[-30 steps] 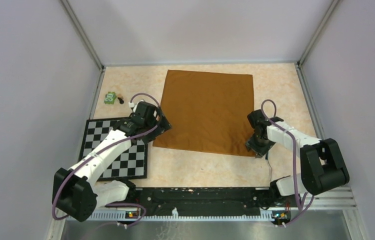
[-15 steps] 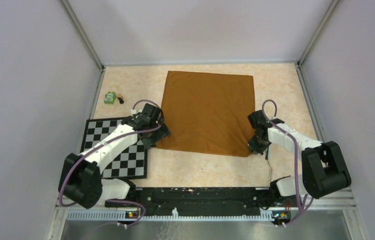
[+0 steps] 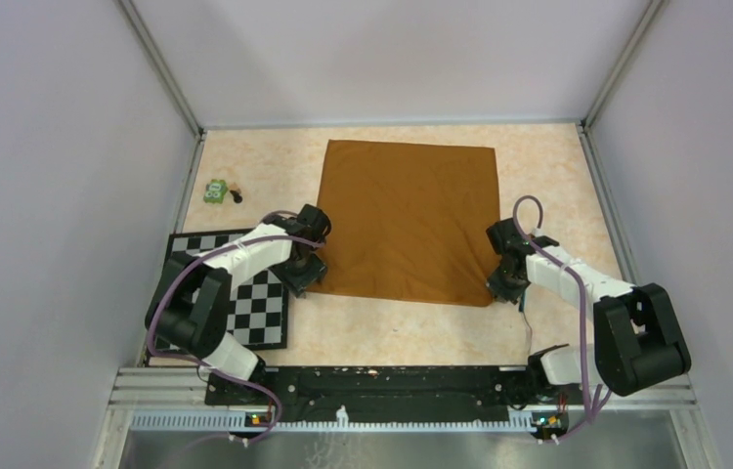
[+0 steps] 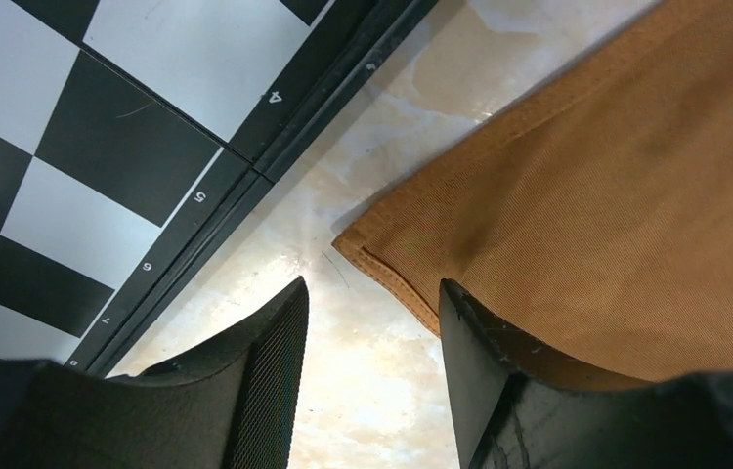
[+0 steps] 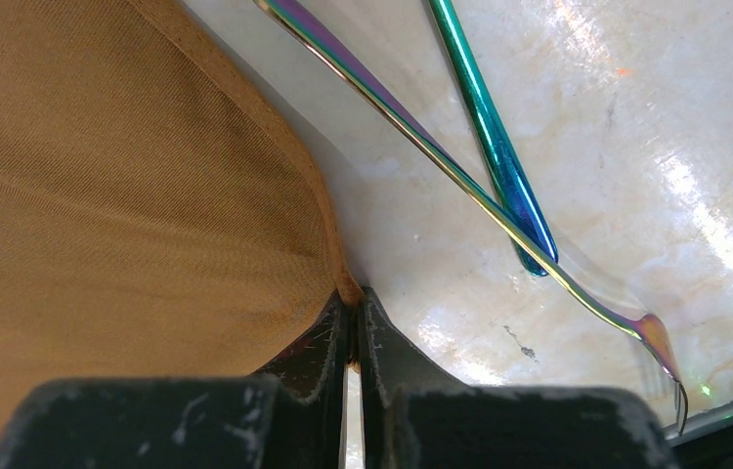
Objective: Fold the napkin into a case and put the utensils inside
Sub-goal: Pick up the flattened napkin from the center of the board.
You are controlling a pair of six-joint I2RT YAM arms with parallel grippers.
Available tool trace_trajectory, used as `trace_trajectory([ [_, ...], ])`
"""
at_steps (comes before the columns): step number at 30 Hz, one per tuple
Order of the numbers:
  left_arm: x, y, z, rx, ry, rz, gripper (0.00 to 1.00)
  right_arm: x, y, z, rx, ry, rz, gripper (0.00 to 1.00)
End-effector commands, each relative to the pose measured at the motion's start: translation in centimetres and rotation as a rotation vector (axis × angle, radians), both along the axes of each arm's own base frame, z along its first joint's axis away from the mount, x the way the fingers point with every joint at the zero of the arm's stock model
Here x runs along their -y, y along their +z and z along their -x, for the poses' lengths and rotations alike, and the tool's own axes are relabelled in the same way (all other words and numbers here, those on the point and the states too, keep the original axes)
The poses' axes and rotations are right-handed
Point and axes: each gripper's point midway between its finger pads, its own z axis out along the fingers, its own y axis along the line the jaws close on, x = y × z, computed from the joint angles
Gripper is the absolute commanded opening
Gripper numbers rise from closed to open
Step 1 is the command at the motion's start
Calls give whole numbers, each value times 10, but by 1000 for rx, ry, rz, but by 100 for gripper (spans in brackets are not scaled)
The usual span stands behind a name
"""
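The rust-orange napkin [image 3: 407, 220] lies flat and unfolded in the middle of the table. My left gripper [image 3: 306, 278] is low at its near-left corner. In the left wrist view the left gripper [image 4: 372, 293] is open, with bare table between the fingers, and the napkin's hemmed corner [image 4: 382, 269] lies just off the right finger [image 4: 470, 342]. My right gripper [image 3: 501, 288] sits at the near-right corner. In the right wrist view the right gripper [image 5: 353, 298] is shut, pinching the tip of that napkin corner [image 5: 196, 195]. Two iridescent utensils [image 5: 495, 156] lie on the table just right of it.
A black-and-white checkered mat [image 3: 245, 303] lies left of the napkin, its edge [image 4: 275, 147] close to my left fingers. A small green toy [image 3: 215, 191] sits at the far left. Grey walls close in the table on three sides.
My left arm has swung in and down to the napkin's near-left corner, its jaws narrowing. My right gripper has shut on the near-right corner.
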Motion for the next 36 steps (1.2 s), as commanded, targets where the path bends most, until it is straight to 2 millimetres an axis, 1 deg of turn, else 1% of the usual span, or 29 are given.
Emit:
trace_trajectory([
  [1,-9,-4,-6,29,43,-49,57,3,-5,-1,16,21,28,0],
  [4,-12,-3,-12,47,28,-76,57,4,-8,1,12,24,29,0],
  [7,-9,-6,-16,63,4,-62,59,4,-12,3,5,22,25,0],
  [12,-14,-17,-10,43,15,-82,62,4,-11,4,1,19,23,0],
  [18,-18,-37,3,-16,52,-98,56,5,-8,6,6,10,24,0],
  [19,-18,-41,4,-20,55,-97,53,5,-8,6,7,6,23,0],
  [23,-22,-49,7,-30,57,-114,32,6,-3,3,24,5,26,0],
  [26,-25,-46,2,-6,53,-105,8,6,4,0,47,11,27,0],
  [27,-24,-42,0,12,48,-95,0,6,7,-2,62,21,22,0],
  [30,-18,-15,-11,99,7,-48,0,0,25,-11,121,92,0,0],
  [32,-12,15,-17,191,-37,6,0,-4,45,-14,168,167,-18,0],
  [34,-4,53,-19,303,-111,76,0,-13,76,-19,268,301,-52,0],
  [35,1,81,-18,391,-160,127,0,-17,102,-19,367,351,-77,0],
  [36,7,103,-15,454,-210,173,0,-23,127,-19,471,405,-107,0],
])
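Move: The napkin's near left corner lies just under the left gripper's half-open fingers, about 1 cm ahead, 1 cm to the left and 2 cm below; the chessboard's middle is level with that hand, some 18 cm to its left. The right gripper already holds the near right corner, with the left corner about 45 cm to its left and 1 cm ahead. From the right hand, the fork's middle is about 5 cm right and 2 cm back, the spoon's some 6 cm right and 5 cm ahead. Keep the right gripper still and shut on its napkin corner while you ease the left down some 1.5 cm, edging slightly forward and left over the other corner, and pinch it shut there. Then raise both together, about 4 cm each, tipping the fingertips outward from the base some 10 degrees. ##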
